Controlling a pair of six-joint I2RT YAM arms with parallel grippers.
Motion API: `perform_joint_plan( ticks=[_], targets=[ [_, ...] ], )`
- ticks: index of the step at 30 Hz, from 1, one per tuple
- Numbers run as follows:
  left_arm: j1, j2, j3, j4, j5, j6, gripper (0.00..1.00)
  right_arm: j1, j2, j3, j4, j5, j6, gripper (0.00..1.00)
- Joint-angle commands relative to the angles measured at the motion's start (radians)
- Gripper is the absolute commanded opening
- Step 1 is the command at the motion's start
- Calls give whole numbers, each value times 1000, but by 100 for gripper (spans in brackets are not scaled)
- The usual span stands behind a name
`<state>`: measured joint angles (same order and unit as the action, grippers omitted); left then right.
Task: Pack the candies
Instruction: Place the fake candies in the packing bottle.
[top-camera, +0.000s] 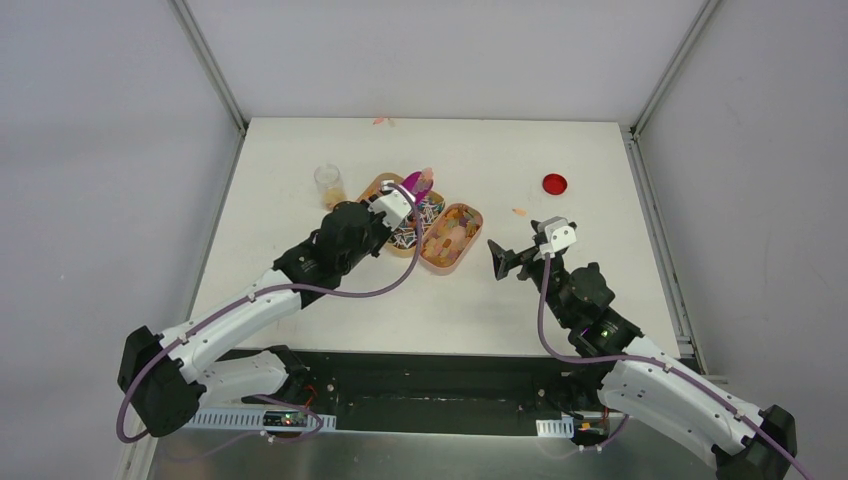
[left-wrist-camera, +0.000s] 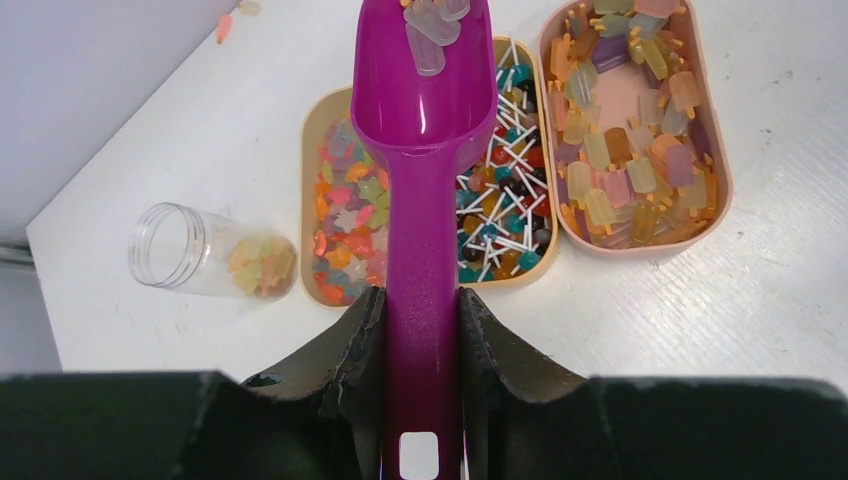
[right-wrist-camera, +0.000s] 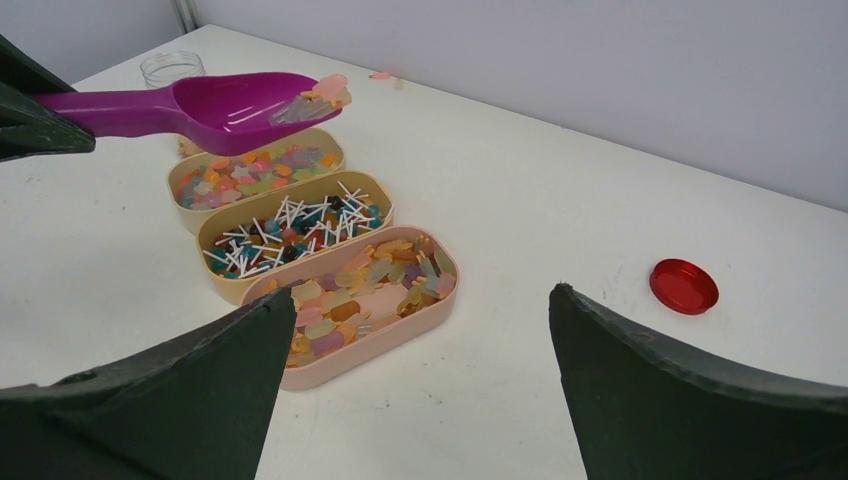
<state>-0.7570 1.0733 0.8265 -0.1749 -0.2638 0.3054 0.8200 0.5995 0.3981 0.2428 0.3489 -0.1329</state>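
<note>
Three oval trays sit side by side holding the candies: bright star-shaped bits (left-wrist-camera: 345, 215), stick-mounted pieces (left-wrist-camera: 505, 190) and translucent orange-yellow gummies (left-wrist-camera: 630, 140). My left gripper (left-wrist-camera: 422, 300) is shut on the handle of the magenta scoop (left-wrist-camera: 425, 150). The scoop is held over the trays with a few pale gummies (left-wrist-camera: 432, 25) at its tip. A clear jar (left-wrist-camera: 205, 262) with some yellow candies stands left of the trays. My right gripper (right-wrist-camera: 422, 290) hangs open and holds nothing, on the near right of the pink tray (right-wrist-camera: 400, 325).
A flat red round disc (right-wrist-camera: 684, 286) lies on the table to the right of the trays. Two stray candies lie at the far table edge, another (top-camera: 519, 212) between the trays and the disc. Grey walls enclose the table.
</note>
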Motion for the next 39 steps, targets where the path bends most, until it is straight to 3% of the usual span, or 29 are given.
perform_joint_plan(
  ticks=[1, 23, 39],
  targets=[
    [18, -59, 37, 37, -53, 24, 0, -5, -4, 13, 55, -22, -11, 100],
    [175, -193, 6, -9, -54, -16, 0, -8, -19, -2, 44, -40, -6, 99],
    [194, -233, -11, -73, -71, -47, 0, -9, -6, -5, 53, -56, 8, 100]
  ],
)
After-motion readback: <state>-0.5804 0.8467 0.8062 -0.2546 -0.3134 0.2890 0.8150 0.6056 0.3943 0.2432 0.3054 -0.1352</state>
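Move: The packing bottle stands about 15 cm to the left of the left hand, which holds the loaded purple scoop, some 12 cm ahead and 14 cm below. Well below the hand, the star-candy box lies 11 cm ahead and 5 cm left, the lollipop box 7 cm ahead and 2 cm right. From the right hand, the bottle is about 33 cm left and 20 cm ahead, 18 cm lower. Left hand carries the gripped, loaded scoop about 8 cm left towards the bottle, rising 5 cm, turning counter-clockwise. ##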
